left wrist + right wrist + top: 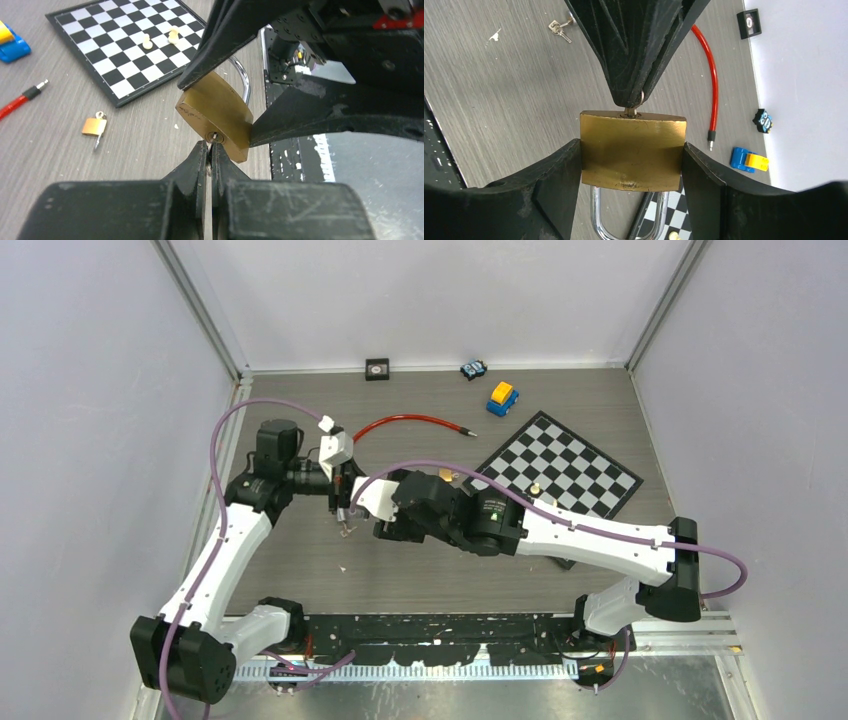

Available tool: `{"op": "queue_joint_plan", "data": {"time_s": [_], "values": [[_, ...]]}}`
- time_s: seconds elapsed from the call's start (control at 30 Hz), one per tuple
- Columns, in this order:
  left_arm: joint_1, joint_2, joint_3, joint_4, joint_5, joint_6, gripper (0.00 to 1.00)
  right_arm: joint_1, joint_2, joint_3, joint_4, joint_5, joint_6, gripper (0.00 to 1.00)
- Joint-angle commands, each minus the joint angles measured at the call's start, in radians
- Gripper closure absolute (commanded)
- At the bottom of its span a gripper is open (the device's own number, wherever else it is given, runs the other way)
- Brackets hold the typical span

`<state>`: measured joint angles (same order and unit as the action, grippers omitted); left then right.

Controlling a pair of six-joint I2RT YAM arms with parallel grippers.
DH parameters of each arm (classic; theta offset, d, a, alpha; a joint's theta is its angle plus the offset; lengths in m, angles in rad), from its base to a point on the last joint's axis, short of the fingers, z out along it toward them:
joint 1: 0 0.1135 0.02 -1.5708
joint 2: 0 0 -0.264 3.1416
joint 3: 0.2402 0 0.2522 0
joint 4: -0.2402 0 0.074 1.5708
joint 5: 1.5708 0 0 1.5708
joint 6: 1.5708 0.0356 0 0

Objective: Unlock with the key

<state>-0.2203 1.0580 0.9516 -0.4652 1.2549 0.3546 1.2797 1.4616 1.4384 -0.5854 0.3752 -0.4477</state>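
Note:
A large brass padlock (633, 150) is held above the table, my right gripper (630, 147) shut on its two sides. Its silver shackle (596, 215) points back toward the right wrist and looks closed. My left gripper (210, 147) is shut on a small silver key (213, 137), whose blade sits in the keyhole on the bottom face of the padlock (215, 112). In the top view the two grippers meet left of the table's centre, the padlock between them. The key's head is hidden between the left fingers.
A chessboard (560, 465) with two pawns lies to the right. A red cable (410, 420), a blue and yellow toy car (503, 397) and a black box (377, 368) lie at the back. A small padlock (93, 126) and spare keys (559, 27) rest on the table.

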Motion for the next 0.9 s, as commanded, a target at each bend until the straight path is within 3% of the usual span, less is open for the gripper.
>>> {"op": "queue_joint_plan", "data": {"time_s": [0.0, 0.27, 0.33, 0.43, 0.63, 0.87], "values": [[-0.007, 0.010, -0.023, -0.044, -0.006, 0.222, 1.00, 0.010, -0.050, 0.102, 0.217, -0.053, 0.087, 0.99], [-0.001, 0.008, -0.017, -0.030, -0.064, 0.223, 0.98, 0.006, -0.056, 0.090, 0.212, -0.057, 0.041, 0.99], [0.002, 0.011, -0.002, -0.015, -0.105, 0.145, 0.90, 0.005, -0.057, 0.080, 0.224, -0.042, 0.004, 0.99], [0.014, 0.017, 0.027, -0.017, -0.140, 0.037, 0.70, 0.006, -0.052, 0.076, 0.241, 0.004, -0.039, 0.99], [0.055, 0.029, 0.056, 0.020, -0.119, -0.195, 0.37, 0.006, -0.046, 0.070, 0.252, 0.031, -0.082, 1.00], [0.098, 0.058, 0.080, 0.067, -0.030, -0.412, 0.14, 0.005, -0.052, 0.047, 0.266, 0.045, -0.125, 1.00]]}}
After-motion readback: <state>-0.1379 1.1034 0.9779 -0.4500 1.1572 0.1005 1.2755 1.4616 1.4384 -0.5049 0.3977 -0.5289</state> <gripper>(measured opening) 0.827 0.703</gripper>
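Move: The key, its tip in the large padlock, is already pinched at the left hand's fingertips, right at the hand point. That padlock, held by the right hand, has its middle some 4 cm to the left hand's right and 1 cm farther out. From the right hand the key lies about 4 cm left, 1 cm back. On the table, about 25 cm below the left hand, a small padlock lies 12 cm ahead and 12 cm right, other keys 8 cm left and 1 cm ahead. The key, still pinched, gets a last twist of under ten degrees from the left hand; then that hand's fingers open wide, letting go, and it goes forward and a little left, about 4 cm, its wrist rolling back some 20 degrees. The right hand keeps hold of the padlock, eases back and down slightly, then carries it up about 2 cm and somewhat forward. ##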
